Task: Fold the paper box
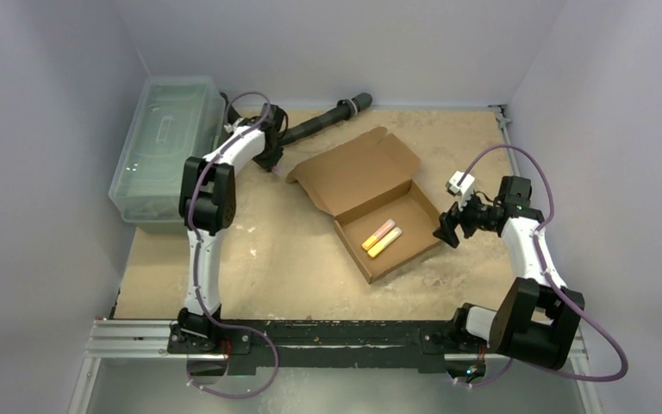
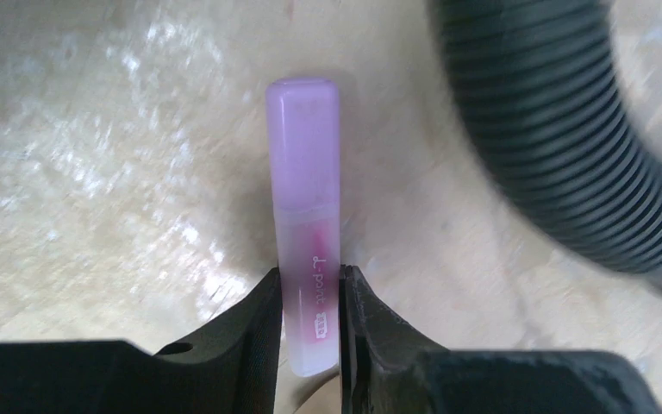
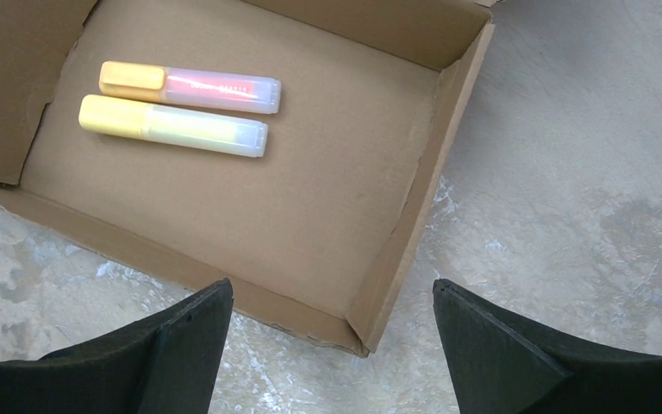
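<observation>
The paper box [image 1: 358, 168] is brown corrugated cardboard. It lies mid-table as an open shallow tray with its lid flap spread out to the far left. An orange highlighter [image 3: 190, 86] and a yellow highlighter [image 3: 172, 125] lie side by side on its floor [image 3: 336, 198]. My right gripper [image 3: 332, 293] is open and empty. It hovers above the box's right corner [image 1: 441, 235], one finger on each side of it. My left gripper [image 2: 310, 297] is shut on a purple-capped highlighter [image 2: 303, 207] just above the table, beyond the lid's left end [image 1: 274, 162].
A black corrugated hose [image 2: 552, 129] lies right beside the left gripper and runs along the far edge [image 1: 323, 121]. A clear plastic lidded bin [image 1: 165, 142] stands at the far left. Grey walls close in the table on three sides.
</observation>
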Tool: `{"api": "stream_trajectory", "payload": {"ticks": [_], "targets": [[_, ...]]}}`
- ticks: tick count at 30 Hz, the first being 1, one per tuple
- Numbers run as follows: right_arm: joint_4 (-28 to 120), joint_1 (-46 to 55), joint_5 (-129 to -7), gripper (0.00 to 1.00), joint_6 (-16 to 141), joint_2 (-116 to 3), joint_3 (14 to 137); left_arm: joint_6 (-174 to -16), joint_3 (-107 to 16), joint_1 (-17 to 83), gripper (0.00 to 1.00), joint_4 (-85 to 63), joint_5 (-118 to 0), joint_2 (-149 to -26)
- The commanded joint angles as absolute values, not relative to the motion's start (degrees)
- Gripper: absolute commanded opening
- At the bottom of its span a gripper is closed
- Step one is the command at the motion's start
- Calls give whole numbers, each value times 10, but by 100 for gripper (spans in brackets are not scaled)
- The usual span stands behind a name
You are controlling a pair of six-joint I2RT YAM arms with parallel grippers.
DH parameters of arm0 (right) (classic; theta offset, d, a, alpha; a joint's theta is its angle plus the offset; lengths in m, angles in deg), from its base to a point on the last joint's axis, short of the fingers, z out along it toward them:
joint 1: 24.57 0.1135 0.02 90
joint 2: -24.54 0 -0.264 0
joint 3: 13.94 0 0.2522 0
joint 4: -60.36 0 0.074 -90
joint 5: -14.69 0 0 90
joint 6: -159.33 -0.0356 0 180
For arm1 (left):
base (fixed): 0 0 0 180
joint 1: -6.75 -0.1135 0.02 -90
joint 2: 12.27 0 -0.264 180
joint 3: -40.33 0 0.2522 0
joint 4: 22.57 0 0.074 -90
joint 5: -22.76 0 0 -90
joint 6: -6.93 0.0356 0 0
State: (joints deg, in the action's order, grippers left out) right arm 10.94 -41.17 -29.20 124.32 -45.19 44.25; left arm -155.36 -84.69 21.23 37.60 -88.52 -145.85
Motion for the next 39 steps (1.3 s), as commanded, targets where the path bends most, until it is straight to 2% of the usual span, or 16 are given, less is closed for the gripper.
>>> {"api": "stream_trajectory", "payload": {"ticks": [1, 4, 8, 12, 16, 22, 27, 31, 33, 36, 39], "targets": [[99, -419, -267, 89, 1254, -434, 462, -1415, -734, 236, 0, 266, -880, -1347], [96, -422, -264, 89, 1257, -431, 461, -1321, -581, 238, 0, 101, -840, -1228], [92, -424, -261, 89, 1259, -435, 462, -1191, -412, 238, 0, -34, -751, -1075], [91, -426, -260, 90, 1262, -434, 460, -1111, -273, 236, 0, -163, -574, -935], [94, -427, -262, 89, 1258, -432, 461, -1115, -205, 256, 0, -270, -398, -878], [96, -427, -269, 90, 1249, -420, 466, -1054, -208, 393, 0, -251, -367, -866], [98, -427, -273, 90, 1233, -405, 473, -1003, -233, 518, 0, -222, -478, -906], [94, -428, -274, 91, 1230, -399, 474, -1002, -291, 564, 0, -189, -508, -995], [90, -428, -274, 91, 1229, -399, 475, -996, -322, 582, 4, -174, -518, -1039], [87, -429, -274, 91, 1229, -396, 478, -987, -369, 606, 18, -151, -545, -1097], [86, -431, -273, 91, 1228, -395, 478, -986, -403, 617, 22, -135, -548, -1145]]}}
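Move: The left hand already grips the purple marker, down at the table. The box tray it is bound for lies about 21 cm back and 33 cm to its right, at about the same height; the two highlighters in the tray are some 24 cm back and 31 cm right. The opened lid is level with the hand, about 24 cm right, and the black hose 9 cm ahead, 2 cm right. From the right hand, the tray is some 16 cm left, 4 cm ahead and 8 cm below. Keeping the purple marker pinched, the left hand draws back low, climbs some 18 cm clear of the table, then swings right past the lid's near-left corner and sinks about 10 cm over the tray; in all about 30 cm right and 28 cm back. The wrist turns about 100 degrees clockwise, fingers ending rightward and down. The open right hand rises some 2.5 cm. ##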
